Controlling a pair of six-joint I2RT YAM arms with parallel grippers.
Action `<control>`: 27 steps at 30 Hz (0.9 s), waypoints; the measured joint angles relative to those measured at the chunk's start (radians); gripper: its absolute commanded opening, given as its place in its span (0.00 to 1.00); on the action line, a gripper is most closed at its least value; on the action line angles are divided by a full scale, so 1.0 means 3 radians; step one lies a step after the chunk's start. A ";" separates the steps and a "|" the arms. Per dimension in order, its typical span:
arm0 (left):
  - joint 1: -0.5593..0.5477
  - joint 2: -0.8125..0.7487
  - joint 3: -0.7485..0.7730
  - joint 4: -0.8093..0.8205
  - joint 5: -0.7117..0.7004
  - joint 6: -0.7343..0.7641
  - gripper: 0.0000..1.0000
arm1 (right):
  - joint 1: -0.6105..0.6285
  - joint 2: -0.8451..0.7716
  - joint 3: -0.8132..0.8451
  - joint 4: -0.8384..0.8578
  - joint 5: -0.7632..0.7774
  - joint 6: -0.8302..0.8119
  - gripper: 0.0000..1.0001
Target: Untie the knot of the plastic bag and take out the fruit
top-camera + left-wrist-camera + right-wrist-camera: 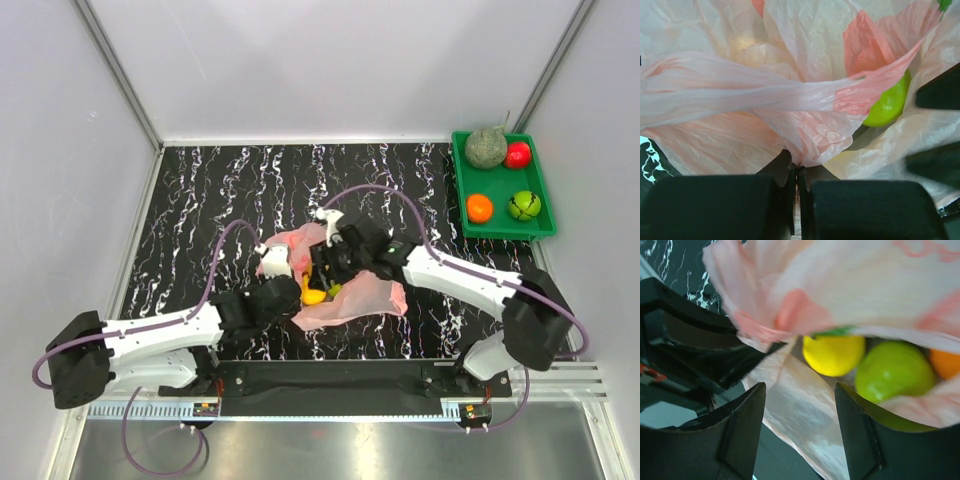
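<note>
The pink plastic bag (352, 297) lies crumpled mid-table between both arms. My left gripper (796, 171) is shut on a fold of the bag's thin film, with a pulled pink strand (765, 95) stretched across above it. My right gripper (800, 392) stands open over the bag's lower lip, nothing between its fingers. Inside the mouth I see fruit: a yellow one (834, 354), a green one (895, 371) and an orange one (946, 362). From above, the yellow fruit (313, 295) peeks out between the left gripper (298, 283) and right gripper (322, 272). The knot does not show in any view.
A green tray (503, 185) stands at the back right with a netted melon (486, 147), a red fruit (517, 154), an orange (479, 208) and a green fruit (523, 205). White walls close in the black marbled table on three sides.
</note>
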 measured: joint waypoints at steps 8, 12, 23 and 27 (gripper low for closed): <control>0.0000 -0.0088 -0.0062 -0.0112 -0.0053 -0.0237 0.00 | 0.0504 0.0362 0.0055 0.0070 0.0623 -0.0216 0.79; 0.0000 -0.0177 -0.0084 -0.0284 -0.0106 -0.0338 0.00 | 0.0595 0.0446 0.0050 0.0216 0.1001 -0.0308 0.80; 0.0000 -0.0298 -0.0243 -0.0445 -0.0125 -0.0590 0.00 | 0.0622 0.0919 -0.0017 0.0710 0.1223 -0.0407 0.85; 0.0000 -0.0412 -0.0284 -0.0444 -0.0125 -0.0612 0.00 | 0.0674 0.0922 -0.0047 0.0779 0.1226 -0.0404 0.85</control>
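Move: From the right hand the yellow fruit in the open bag lies about 3 cm left, 1 cm ahead and 10 cm below. At the same depth the green fruit sits some 4 cm ahead and 3 cm to the right of this hand, and the orange some 10 cm ahead and 4 cm right. From the left hand, already pinching the bag's rim, the yellow fruit is about 4 cm right, level fore and aft, 5 cm below. Lower the right gripper about 9 cm into the bag's mouth towards the yellow fruit, working some 4 cm left as it sinks, opening the fingers wider and tilting them about 20 degrees to point steeper and more forward, tips in behind the film. Meanwhile keep the left fingers shut on the rim and draw it left about 4 cm, slightly down and back, turning them a little counter-clockwise. ##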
